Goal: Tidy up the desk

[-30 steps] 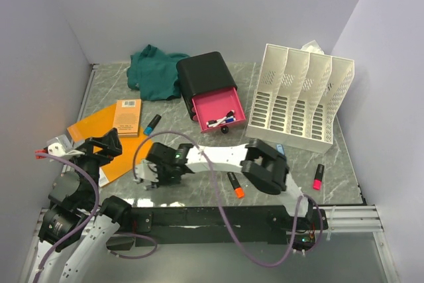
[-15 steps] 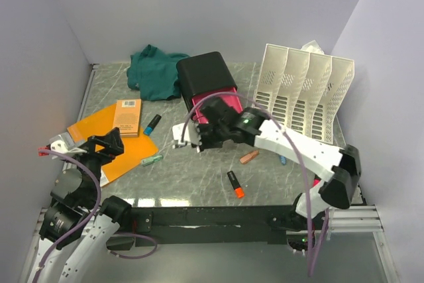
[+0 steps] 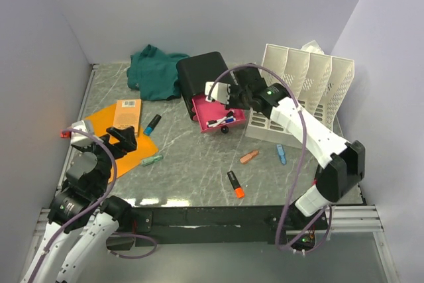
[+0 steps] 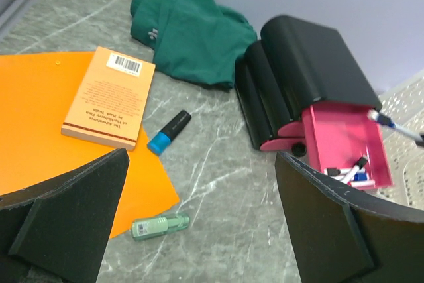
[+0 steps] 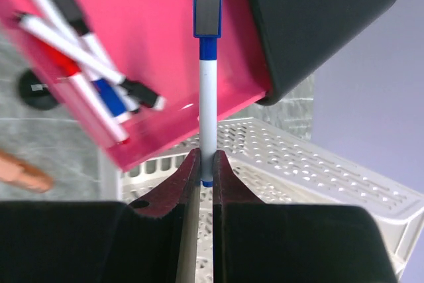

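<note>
The desk [image 3: 199, 164] is grey-green marble. My right gripper [image 3: 218, 92] hangs over the open pink drawer [image 3: 218, 114] of the black drawer box [image 3: 205, 74]. In the right wrist view the gripper [image 5: 207, 157] is shut on a white marker [image 5: 207, 97] with a blue and black cap, which points over the drawer [image 5: 165, 44]. Several markers [image 5: 86, 77] lie in the drawer. My left gripper [image 3: 122, 138] stands open above the front left of the desk, nothing between its fingers [image 4: 66, 217]. A green marker [image 4: 160, 225] lies below it.
An orange folder [image 3: 96, 124] with a book [image 3: 127, 114] on it lies at the left, a blue highlighter [image 3: 153, 122] beside it. A green cloth [image 3: 156, 74] sits at the back. A white file rack [image 3: 305, 97] stands at the right. Loose markers [image 3: 249, 157] [image 3: 234, 185] lie mid-desk.
My right arm has swung from the front left of the desk up and right to above the pink drawer, still shut on the marker. The left arm has shifted slightly to the right.
</note>
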Controlling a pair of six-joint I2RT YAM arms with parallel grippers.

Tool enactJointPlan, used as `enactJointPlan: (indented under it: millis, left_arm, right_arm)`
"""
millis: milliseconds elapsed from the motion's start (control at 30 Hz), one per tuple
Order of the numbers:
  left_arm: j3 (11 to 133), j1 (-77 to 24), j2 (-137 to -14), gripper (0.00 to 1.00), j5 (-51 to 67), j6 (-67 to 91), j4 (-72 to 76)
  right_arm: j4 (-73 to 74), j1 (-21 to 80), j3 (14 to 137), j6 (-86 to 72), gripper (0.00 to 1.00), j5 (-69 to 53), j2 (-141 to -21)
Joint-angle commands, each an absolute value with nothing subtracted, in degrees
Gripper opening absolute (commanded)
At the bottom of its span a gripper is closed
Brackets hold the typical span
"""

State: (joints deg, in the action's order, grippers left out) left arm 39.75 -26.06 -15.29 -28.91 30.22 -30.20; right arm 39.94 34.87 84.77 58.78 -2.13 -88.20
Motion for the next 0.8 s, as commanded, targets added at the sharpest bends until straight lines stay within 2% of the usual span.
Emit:
enactJointPlan:
  millis: [0, 100, 300, 333, 433, 467, 533, 667, 767]
  left_arm:
    - [39.8, -25.9, -16.6, 1.00, -26.0, 28.7, -27.7]
    - [39.7, -25.9, -17.1, 0.99, -25.4, 30.1, -28.0]
    - [36.7, -25.9, -17.6, 0.99, -18.0, 40.2, -28.5]
    - [36.0, -25.9, -17.8, 1.00, -16.7, 42.0, -28.6]
    - [33.1, -25.9, -18.8, 0.99, -12.0, 49.9, -28.9]
    - [32.4, -25.9, -19.1, 0.99, -11.0, 53.8, -29.0]
    - [30.3, -25.9, -19.9, 0.99, -9.2, 57.5, -29.5]
    - [28.2, -25.9, -20.3, 0.99, -8.4, 70.9, -32.4]
    - [27.0, -25.9, -20.8, 0.99, -9.5, 81.8, -37.1]
  right_arm:
    - [36.7, 33.4, 88.9, 62.4, 0.07, -1.1, -93.4]
    - [37.0, 33.9, 90.1, 61.9, 0.08, -2.0, -95.8]
    - [36.4, 34.9, 90.4, 59.7, 0.25, -2.5, -97.6]
    - [36.1, 35.0, 89.7, 59.2, 0.39, -2.4, -97.3]
    - [34.6, 34.9, 88.7, 57.3, 0.60, -2.2, -95.6]
    - [34.5, 34.8, 88.4, 56.9, 0.64, -2.4, -94.6]
    - [34.6, 34.7, 87.7, 55.0, 0.67, -2.6, -93.3]
    - [35.5, 34.3, 87.2, 47.7, 0.68, -7.2, -87.5]
    - [35.4, 33.6, 83.6, 39.4, 0.75, -12.4, -80.9]
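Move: The drawer I am filling has its middle about 6 cm left of my right hand, 2 cm back and 12 cm below; I already hold a marker over it. The marker pile lies some 4 cm behind the drawer's middle, the white file rack about 20 cm to my right, level with my hand. From my left hand, the green highlighter is 8 cm right and 26 cm below, the blue-capped highlighter 12 cm farther out beyond it, the book 14 cm straight ahead. With my right hand I dip about 5 cm down into the open drawer and 3 cm forward, open my fingers to let go of the marker, then lift back up and draw slightly back. Meanwhile my open, empty left hand sweeps some 11 cm down and 8 cm right towards the green highlighter, its left side rolling down and its fingers tipping downwards. ##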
